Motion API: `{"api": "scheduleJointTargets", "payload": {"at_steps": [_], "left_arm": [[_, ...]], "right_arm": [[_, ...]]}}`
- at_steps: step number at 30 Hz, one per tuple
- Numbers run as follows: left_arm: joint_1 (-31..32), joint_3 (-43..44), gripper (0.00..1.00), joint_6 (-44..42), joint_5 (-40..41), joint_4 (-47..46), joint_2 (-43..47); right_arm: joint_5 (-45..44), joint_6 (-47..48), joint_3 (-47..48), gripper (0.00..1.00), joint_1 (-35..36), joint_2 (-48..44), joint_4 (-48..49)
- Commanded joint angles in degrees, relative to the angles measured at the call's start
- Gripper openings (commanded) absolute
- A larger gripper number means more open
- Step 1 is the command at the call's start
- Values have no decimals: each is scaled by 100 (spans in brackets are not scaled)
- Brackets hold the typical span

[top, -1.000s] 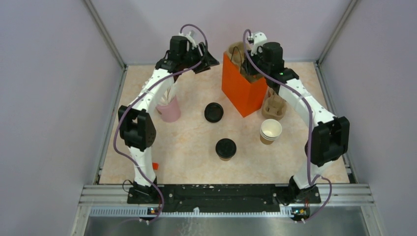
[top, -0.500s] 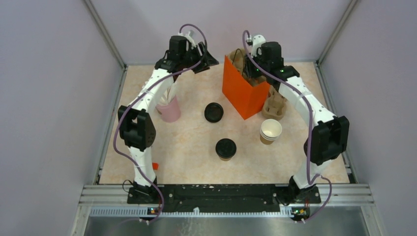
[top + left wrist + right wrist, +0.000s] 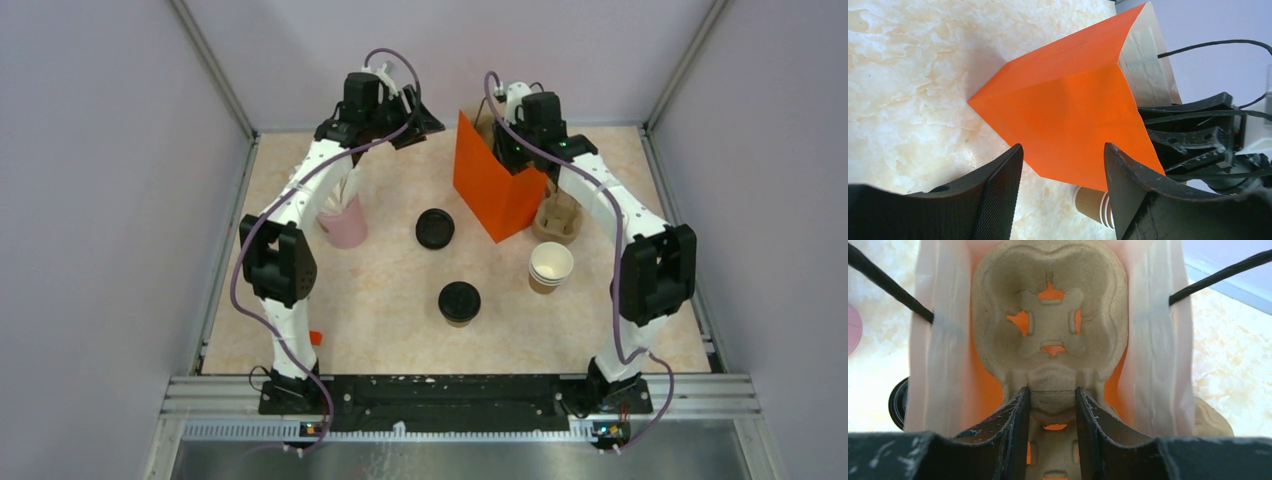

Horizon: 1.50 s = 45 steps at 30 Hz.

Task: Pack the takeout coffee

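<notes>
The takeout coffee (image 3: 459,302), a small brown cup with a black lid, stands on the table in front of the middle, away from both grippers. The orange bag (image 3: 495,185) stands open at the back. My right gripper (image 3: 507,140) reaches into its mouth and is shut on a moulded pulp cup carrier (image 3: 1050,325), which sits down inside the bag (image 3: 979,385); the right gripper (image 3: 1052,400) pinches the carrier's middle ridge. My left gripper (image 3: 425,123) is open and empty, left of the bag (image 3: 1073,115), as the left wrist view shows (image 3: 1063,190).
A separate black lid (image 3: 435,228) lies left of the bag. A stack of lidless brown cups (image 3: 550,267) and a second pulp carrier (image 3: 557,218) stand to the right of the bag. A pink cup with stirrers (image 3: 343,222) stands on the left.
My right gripper has moved lower into the bag with the carrier, which no longer sticks out of the top. The left arm has not moved.
</notes>
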State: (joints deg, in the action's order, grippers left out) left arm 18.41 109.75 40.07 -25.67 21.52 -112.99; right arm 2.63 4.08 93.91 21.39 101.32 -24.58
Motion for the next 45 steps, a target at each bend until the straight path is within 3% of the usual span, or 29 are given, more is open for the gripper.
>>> {"api": "scheduleJointTargets", "payload": {"at_steps": [1, 14, 26, 30, 33, 37, 40, 45], "left_arm": [[-53, 207, 66, -128, 29, -131, 137], [-66, 184, 67, -116, -36, -47, 236], [-61, 39, 68, -163, -173, 111, 328], [-57, 54, 69, -316, -215, 305, 386], [-59, 115, 72, -442, -234, 389, 508], [-32, 188, 98, -503, -316, 410, 754], [39, 100, 99, -585, -309, 491, 1041], [132, 64, 99, -948, 61, 1137, 1639]], "right_arm": [[-42, 14, 70, 22, 63, 173, 208], [-83, -252, 571, 42, 57, -103, -4], [-454, -1198, 1076, 46, 59, -874, -134], [-321, -1662, 783, 46, 57, -1385, 268], [-432, -1891, 630, 46, 59, -1741, 435], [-493, -2139, 404, 46, 61, -2101, 399], [-515, -2269, -93, 47, 128, -2429, 593], [-861, -1939, -351, 60, 718, -2618, 327]]}}
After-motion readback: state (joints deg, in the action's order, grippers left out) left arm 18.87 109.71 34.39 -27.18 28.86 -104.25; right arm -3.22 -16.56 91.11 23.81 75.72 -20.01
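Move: Just under the right hand, which still pinches the tray inside the orange bag, lies the bag's middle: about 1 cm ahead, 2 cm left and some 11 cm lower. On the table, roughly 20 cm below the hand, the spare tray lies 2 cm back and 12 cm right, the cup stack 19 cm back and 8 cm right, the loose lid 6 cm back and 17 cm left. From the left hand the bag's middle is about 2 cm back, 15 cm right, 16 cm down. Lowering the tray about 2 cm deeper into the bag, the right hand opens its fingers a little, lets go of it, then climbs fast by some 23 cm out through the mouth, drawing back about 9 cm while it rolls left side up and the fingertips tip upward. Late on, the left hand opens wide and pulls up and back, away from the bag, about 5 cm each way. ##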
